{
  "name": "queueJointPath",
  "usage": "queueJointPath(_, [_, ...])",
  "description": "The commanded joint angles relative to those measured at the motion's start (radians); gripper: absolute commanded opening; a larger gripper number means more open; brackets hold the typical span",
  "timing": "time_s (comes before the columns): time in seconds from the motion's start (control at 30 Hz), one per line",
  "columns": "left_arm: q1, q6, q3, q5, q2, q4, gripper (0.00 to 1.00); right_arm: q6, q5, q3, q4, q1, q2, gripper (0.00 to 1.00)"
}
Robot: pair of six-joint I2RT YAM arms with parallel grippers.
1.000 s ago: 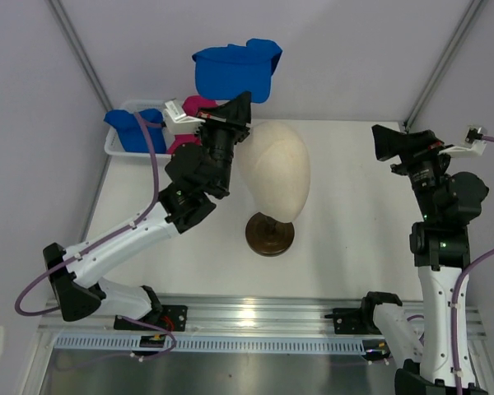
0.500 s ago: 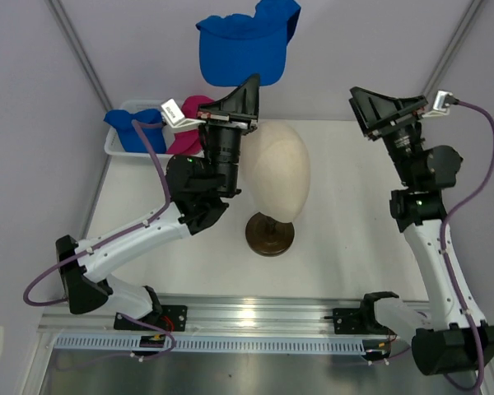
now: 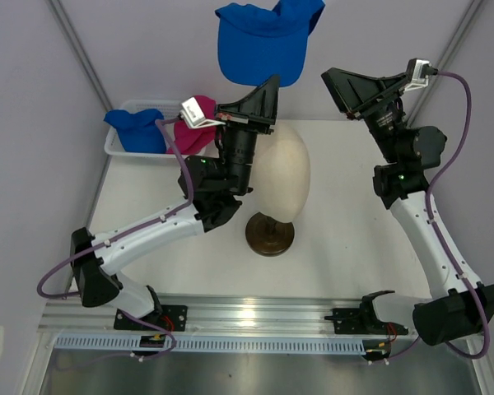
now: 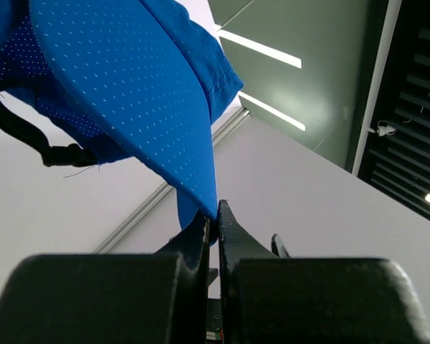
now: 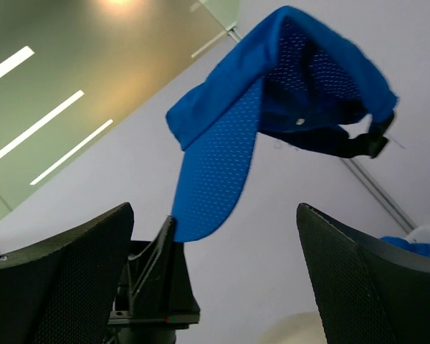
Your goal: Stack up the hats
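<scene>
A royal blue hat (image 3: 262,45) hangs high above the table, and my left gripper (image 3: 272,82) is shut on the tip of its brim. The left wrist view shows the brim (image 4: 136,86) pinched between the closed fingers (image 4: 213,215). My right gripper (image 3: 336,85) is raised to the hat's right and stands wide open, pointing left at it without touching. In the right wrist view the hat (image 5: 272,93) hangs ahead of the open gripper (image 5: 213,208). The left gripper (image 5: 158,272) holds the brim from below. Another blue hat (image 3: 136,130) and a pink hat (image 3: 189,133) lie in the basket.
A cream mannequin head (image 3: 283,169) on a dark round base (image 3: 270,235) stands mid-table, just below and right of the left gripper. The white basket (image 3: 115,148) sits at the back left against the wall. Metal rails run up both back corners.
The left arm has lifted the blue hat higher and to the right. The right arm has risen and swung left toward the hat, staying open.
</scene>
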State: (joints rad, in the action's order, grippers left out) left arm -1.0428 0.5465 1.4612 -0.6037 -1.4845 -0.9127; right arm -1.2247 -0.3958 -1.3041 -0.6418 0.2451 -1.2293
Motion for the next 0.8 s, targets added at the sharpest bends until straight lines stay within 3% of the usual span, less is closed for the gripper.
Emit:
queueJointPath(0.0, [-0.008, -0.013, 0.048, 0.064, -0.022, -0.081, 0.01, -0.036, -0.025, -0.043, -0.119, 0.032, -0.028, 0.97])
queueJointPath(0.33, [-0.008, 0.015, 0.057, 0.081, -0.056, -0.083, 0.01, 0.001, -0.046, -0.096, -0.041, 0.069, -0.064, 0.91])
queueJointPath(0.57, [-0.008, 0.044, 0.039, 0.071, -0.062, -0.08, 0.01, 0.008, -0.043, -0.138, -0.05, 0.091, -0.104, 0.77])
queueJointPath(0.63, [-0.008, 0.047, 0.022, 0.067, -0.062, -0.094, 0.01, -0.009, -0.026, -0.136, -0.056, 0.091, -0.108, 0.69])
queueJointPath(0.7, [-0.008, 0.044, 0.021, 0.05, -0.066, -0.106, 0.01, -0.034, -0.018, -0.13, -0.082, 0.091, -0.113, 0.55])
queueJointPath(0.73, [-0.008, 0.041, 0.021, 0.045, -0.069, -0.106, 0.01, -0.042, -0.015, -0.13, -0.091, 0.092, -0.114, 0.41])
queueJointPath(0.77, [-0.008, 0.038, 0.022, 0.042, -0.074, -0.109, 0.01, -0.05, -0.012, -0.132, -0.102, 0.092, -0.116, 0.34])
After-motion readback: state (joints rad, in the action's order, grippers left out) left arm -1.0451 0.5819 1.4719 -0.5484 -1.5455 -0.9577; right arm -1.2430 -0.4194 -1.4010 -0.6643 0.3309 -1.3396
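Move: The blue hat already hangs by its brim in the shut left fingers, above the foam head, which is some 32 cm below the left hand, 2 cm back and 2 cm to the right. From the wide-open right hand the hat's middle is about 12 cm left, 5 cm ahead and 7 cm up, its near brim edge only some 6 cm off. The right gripper is about 12 cm right of the left hand, level with it ahead and in height. The blue hat's brim is brought between the right fingers: the right hand reaches about 4 cm left to its free right-hand edge, turning slightly counter-clockwise, its fingers closing from wide open to under half. Meanwhile the left hand, still pinching the brim, carries the hat nearly 3 cm right with a slight dip, then eases back a little. ##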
